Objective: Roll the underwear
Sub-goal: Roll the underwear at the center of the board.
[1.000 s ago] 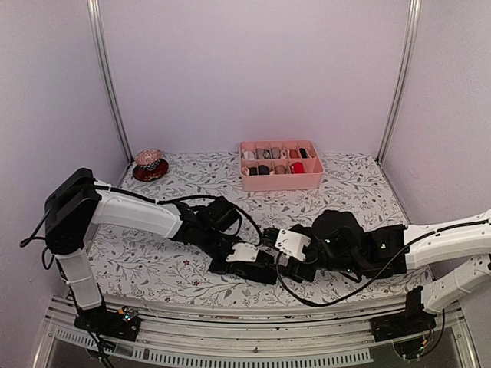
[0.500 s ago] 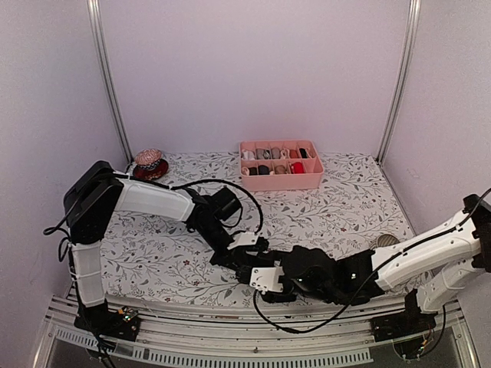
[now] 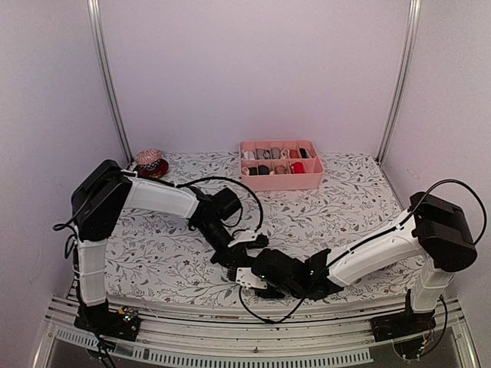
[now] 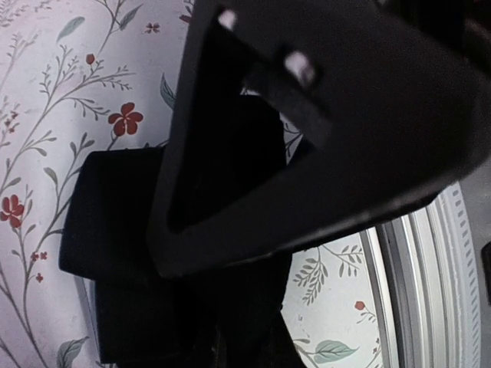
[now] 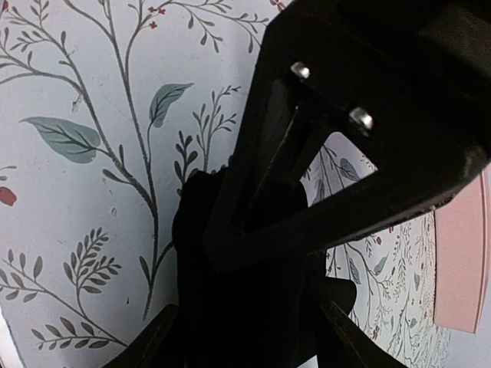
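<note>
The underwear point(image 3: 255, 266) is a small black bundle on the flowered cloth near the table's front edge; no waistband shows. My left gripper point(image 3: 235, 256) comes in from the left and is shut on the underwear point(image 4: 115, 222), whose dark folds run under its fingers. My right gripper point(image 3: 259, 278) reaches in low from the right. In the right wrist view its fingers point(image 5: 146, 341) stand apart on either side of the black underwear point(image 5: 199, 261), so this gripper point(image 5: 245, 337) is open around it.
A pink divided tray point(image 3: 281, 183) with small fabric rolls stands at the back centre. A dark red dish point(image 3: 149, 172) with a patterned bundle sits at the back left. The metal front rail point(image 4: 430, 291) runs close to the underwear.
My right arm has swung left and down toward the front edge, and its jaws have narrowed around the bundle. My left gripper has stayed shut, shifting slightly.
</note>
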`<state>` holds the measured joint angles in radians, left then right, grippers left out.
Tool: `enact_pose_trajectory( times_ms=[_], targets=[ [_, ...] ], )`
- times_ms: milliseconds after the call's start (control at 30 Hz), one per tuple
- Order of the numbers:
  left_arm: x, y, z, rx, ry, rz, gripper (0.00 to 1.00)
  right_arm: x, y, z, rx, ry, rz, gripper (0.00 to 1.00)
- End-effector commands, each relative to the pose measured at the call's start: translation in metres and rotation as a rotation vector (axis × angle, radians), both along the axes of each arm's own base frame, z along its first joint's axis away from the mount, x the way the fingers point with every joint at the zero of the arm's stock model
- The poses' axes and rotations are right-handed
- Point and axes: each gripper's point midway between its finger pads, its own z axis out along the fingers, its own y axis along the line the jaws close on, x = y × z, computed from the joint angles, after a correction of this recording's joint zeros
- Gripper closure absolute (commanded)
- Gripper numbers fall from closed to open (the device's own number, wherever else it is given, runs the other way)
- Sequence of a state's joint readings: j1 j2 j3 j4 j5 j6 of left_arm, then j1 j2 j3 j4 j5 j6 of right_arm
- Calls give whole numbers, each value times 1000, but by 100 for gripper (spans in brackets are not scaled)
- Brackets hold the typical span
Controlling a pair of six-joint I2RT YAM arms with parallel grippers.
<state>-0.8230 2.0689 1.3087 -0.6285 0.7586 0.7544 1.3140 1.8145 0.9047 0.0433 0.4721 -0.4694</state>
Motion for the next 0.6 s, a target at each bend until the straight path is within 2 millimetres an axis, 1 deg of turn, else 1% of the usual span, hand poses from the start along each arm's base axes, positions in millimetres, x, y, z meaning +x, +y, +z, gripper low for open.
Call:
enact_pose_trajectory(
  times_ms=[0, 67, 133, 200, 267, 367, 433, 533, 567],
  targets=[
    [-15, 34, -38, 190, 94, 24, 95, -1, 0, -15, -41, 61, -13, 47],
    [-14, 34, -38, 188, 93, 26, 94, 0, -1, -18, -41, 86, -19, 55],
    [-13, 34, -37, 187, 90, 28, 94, 0, -2, -18, -37, 101, -25, 66],
    [-11, 35, -37, 186, 80, 37, 94, -2, -1, -16, -19, 129, -19, 72],
    [-8, 34, -36, 184, 69, 45, 89, -4, 0, -13, -1, 165, -11, 78],
    [1, 33, -30, 165, 35, 73, 73, -4, -1, -14, 14, 228, -17, 86],
    [10, 33, -23, 141, -5, 102, 62, -4, -2, -18, 17, 276, -20, 87],
    [24, 30, -7, 81, -83, 145, 45, -3, -3, -23, 20, 344, -29, 88],
    [30, 29, 7, 47, -137, 164, 41, -3, -3, -26, 18, 368, -32, 88]
  ],
)
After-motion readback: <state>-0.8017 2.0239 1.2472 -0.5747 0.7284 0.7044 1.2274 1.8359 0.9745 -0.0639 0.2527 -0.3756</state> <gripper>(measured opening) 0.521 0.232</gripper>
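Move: The part-rolled underwear lies bunched between the hands. Its middle is about 3 cm left, 1 cm ahead and 1 cm below the right hand, whose open fingers already straddle its near end. From the shut left hand, still gripping it, its middle is some 3 cm right and 2 cm ahead, about level. The pink box stands about 35 cm ahead and 8 cm right of the right hand; the striped cup is roughly 38 cm right and 3 cm ahead of that hand. Right fingers sink about 1 cm and pinch the underwear, hand tilting some 15 degrees; left fingers open about halfway. ##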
